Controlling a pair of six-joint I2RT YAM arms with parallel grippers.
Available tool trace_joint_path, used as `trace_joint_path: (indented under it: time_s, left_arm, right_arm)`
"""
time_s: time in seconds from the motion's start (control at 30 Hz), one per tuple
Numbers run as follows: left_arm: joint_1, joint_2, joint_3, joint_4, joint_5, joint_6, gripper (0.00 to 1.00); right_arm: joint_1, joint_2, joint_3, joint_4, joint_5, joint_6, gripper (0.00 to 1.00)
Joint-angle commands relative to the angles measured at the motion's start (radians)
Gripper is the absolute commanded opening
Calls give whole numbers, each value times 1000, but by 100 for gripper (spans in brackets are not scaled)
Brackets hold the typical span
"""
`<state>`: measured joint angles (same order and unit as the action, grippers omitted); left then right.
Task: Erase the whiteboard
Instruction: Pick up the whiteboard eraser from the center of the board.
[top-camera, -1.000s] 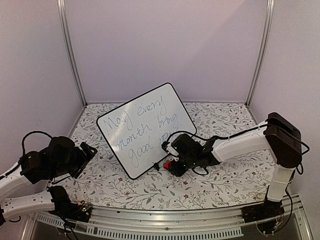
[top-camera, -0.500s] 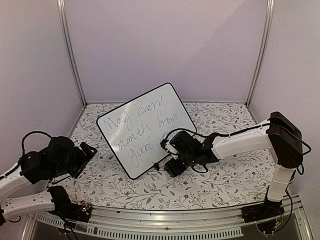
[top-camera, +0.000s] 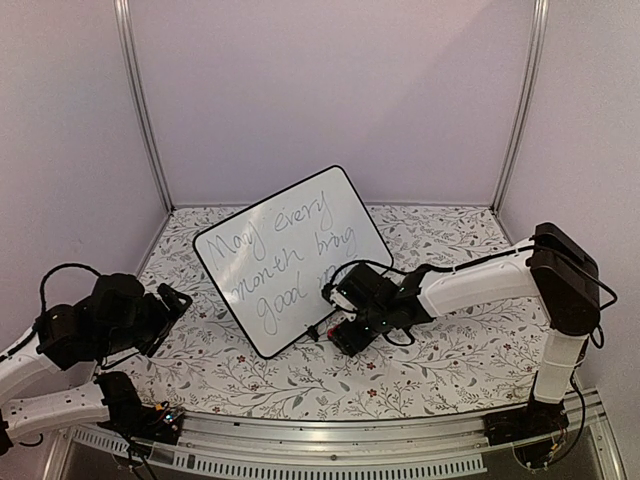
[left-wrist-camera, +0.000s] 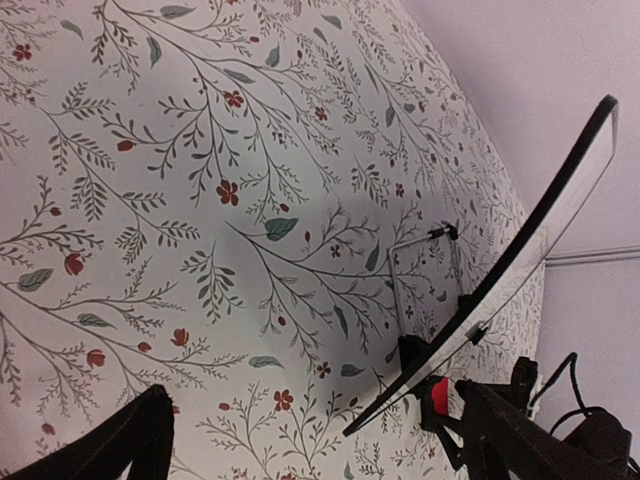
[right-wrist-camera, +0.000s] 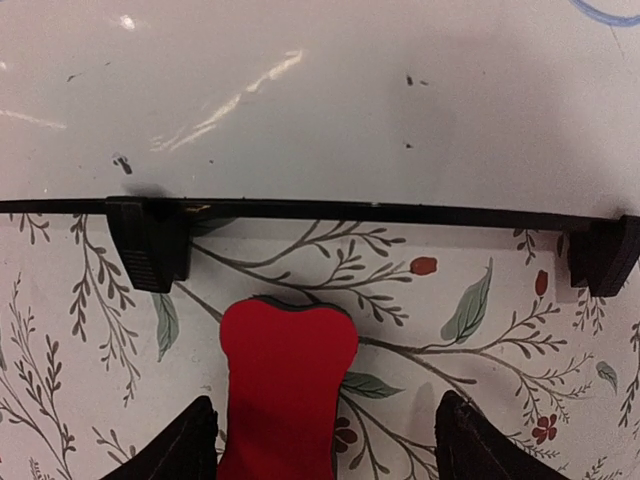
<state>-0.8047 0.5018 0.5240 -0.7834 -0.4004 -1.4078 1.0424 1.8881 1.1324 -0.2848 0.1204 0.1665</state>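
Note:
The whiteboard (top-camera: 290, 255) leans back on the floral table, grey handwriting across its face. Its lower black frame and two black feet (right-wrist-camera: 148, 255) fill the top of the right wrist view. A small red eraser (right-wrist-camera: 285, 390) lies flat on the table just in front of that frame. My right gripper (right-wrist-camera: 325, 440) is open astride the eraser, which sits close to the left finger with a wide gap on the right. From above, the right gripper (top-camera: 340, 325) sits at the board's lower right corner. My left gripper (top-camera: 175, 300) stands open and empty, left of the board.
The left wrist view shows the board (left-wrist-camera: 520, 270) edge-on with its wire stand (left-wrist-camera: 430, 270) behind it, and the eraser (left-wrist-camera: 438, 395) at its foot. Pale walls and metal posts (top-camera: 140, 110) close the table in. The table's near rail (top-camera: 330, 440) runs along the front.
The right gripper's jaws have spread wider around the red eraser, and the gripper has shifted slightly left toward the board's corner. The left arm has barely moved.

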Motion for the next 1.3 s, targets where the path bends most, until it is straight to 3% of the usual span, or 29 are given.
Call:
trace_joint_path:
  time_s: [0.0,0.4,0.77,1.07,1.27]
  left_arm:
    - [-1,-6,1,-13,-8,3,100]
    - [-1,-42,-23,-17,-5,-2,100]
    - [-1,-62,-34,-20,-9,1,100]
    - [-1,-77,-40,-21,-4,10,100]
    - [-1,-72,-13,-18,-7,61,100]
  right_arm:
    - [5,20,24,-28,-11,12,74]
    - [5,54,50,-51,-23,16,66]
    - [5,35,58,-46,-20,9,42]
    - [13,-89,11,5,-46,3,40]
    - [13,-201,-93,127,-157,-1,39]
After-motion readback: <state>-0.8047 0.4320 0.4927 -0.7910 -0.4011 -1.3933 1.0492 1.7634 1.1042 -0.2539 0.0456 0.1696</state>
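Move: Just under the right hand's open fingers lies the red eraser, its middle roughly 2 cm below and 1 cm to the left, nearer the left finger. The whiteboard's near clip is about 8 cm left and 1 cm ahead; its far clip is some 12 cm ahead and 2 cm right, and the board's middle is about 12 cm ahead, 8 cm left, higher up. From the left hand the eraser is some 31 cm right, 5 cm ahead and 13 cm down. Sinking about 1 cm, the right hand brings its fingers down astride the red eraser and closes them on its long sides, pinching it across the narrow width. It then lifts the eraser about 6 cm, quickening as it rises, with a small drift left and back and a slight roll of under 10 degrees. ##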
